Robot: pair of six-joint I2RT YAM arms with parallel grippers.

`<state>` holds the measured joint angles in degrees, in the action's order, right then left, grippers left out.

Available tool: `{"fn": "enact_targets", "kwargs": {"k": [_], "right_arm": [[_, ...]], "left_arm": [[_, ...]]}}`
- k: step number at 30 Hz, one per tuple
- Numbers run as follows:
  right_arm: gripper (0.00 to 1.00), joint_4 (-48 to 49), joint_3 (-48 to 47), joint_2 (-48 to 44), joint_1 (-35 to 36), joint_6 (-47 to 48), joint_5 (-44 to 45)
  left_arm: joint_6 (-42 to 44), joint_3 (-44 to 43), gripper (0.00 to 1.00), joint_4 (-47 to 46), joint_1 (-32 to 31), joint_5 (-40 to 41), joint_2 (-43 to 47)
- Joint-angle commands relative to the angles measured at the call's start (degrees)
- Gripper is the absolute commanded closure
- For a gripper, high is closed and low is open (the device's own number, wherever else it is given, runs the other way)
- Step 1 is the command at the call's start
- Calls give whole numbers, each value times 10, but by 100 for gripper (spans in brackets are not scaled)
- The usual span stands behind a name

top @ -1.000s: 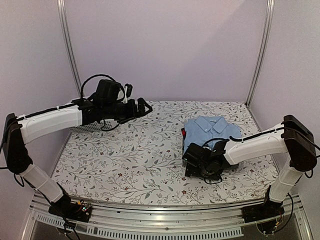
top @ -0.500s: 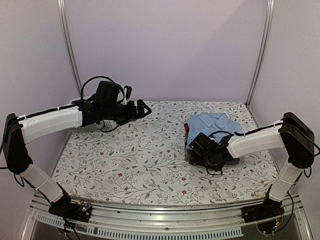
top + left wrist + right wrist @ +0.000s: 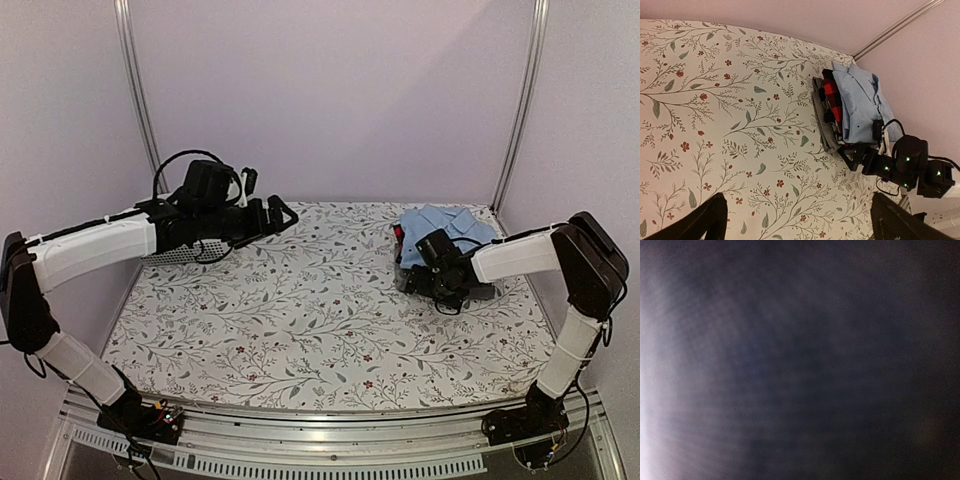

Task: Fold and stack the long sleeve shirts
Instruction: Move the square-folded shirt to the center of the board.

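The long sleeve shirts lie folded in one stack at the back right of the table. The light blue shirt (image 3: 452, 222) (image 3: 860, 105) is on top, the red-and-black plaid one (image 3: 832, 97) under it, and the grey one (image 3: 822, 125) at the bottom. My right gripper (image 3: 418, 278) (image 3: 852, 154) is pressed against the stack's near end, jaws spread wide with nothing between them. Its wrist view is only a dark blur. My left gripper (image 3: 275, 215) (image 3: 800, 225) hangs open and empty over the back left of the table, far from the stack.
A white lattice basket (image 3: 170, 255) shows partly under the left arm at the table's left edge. The back wall and a metal corner post (image 3: 515, 105) stand just behind the stack. The floral tablecloth (image 3: 300, 310) covers the table.
My right gripper has moved toward the back right corner, and the shirt stack has slid that way with it. The left arm has hardly moved.
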<state>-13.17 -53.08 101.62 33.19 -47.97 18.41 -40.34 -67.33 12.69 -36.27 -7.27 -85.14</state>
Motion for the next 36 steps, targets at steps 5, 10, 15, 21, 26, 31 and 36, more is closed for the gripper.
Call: {"fn": "enact_targets", "kwargs": {"k": [5, 10, 15, 21, 26, 31, 36], "right_arm": [[1, -20, -50, 68, -121, 115, -95], [1, -38, -106, 102, -171, 179, -129], [1, -57, -154, 138, -211, 224, -152], [1, -74, -215, 185, -228, 254, -164], [1, -92, -258, 214, -232, 259, -165], [1, -105, -286, 230, -233, 268, -161], [1, -117, -287, 221, -232, 273, -154]], "left_arm": [[-2, 16, 0, -4, 11, -3, 26], [0, 16, 0, -1, 14, -3, 36], [0, 16, 0, 2, 16, -5, 44], [1, 20, 0, 7, 19, -9, 54], [4, 25, 0, 13, 22, -8, 68], [4, 35, 0, 11, 26, -12, 75], [4, 36, 0, 9, 27, -14, 76]]}}
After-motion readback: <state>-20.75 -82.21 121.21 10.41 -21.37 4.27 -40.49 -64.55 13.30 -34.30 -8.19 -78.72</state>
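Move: Just ahead of the right hand, its open fingers at the near edge, lies the shirt stack with the blue shirt on top; the stack's middle is about 13 cm forward, 6 cm to the right and a little higher. The board's far right corner is some 33 cm ahead and 23 cm right, its right edge about 24 cm directly right. From the raised left hand the stack's middle lies roughly 13 cm ahead, 44 cm right and 20 cm below. Pushing low over the board, the right hand keeps its wide-open fingers against the stack's near edge and drives it forward and to the right, about 14 cm out and 9 cm across, towards the far right corner. The sideways part fades first, the hand turns slightly counter-clockwise, then eases to a stop. The empty left hand drifts some 3 cm up and left. ##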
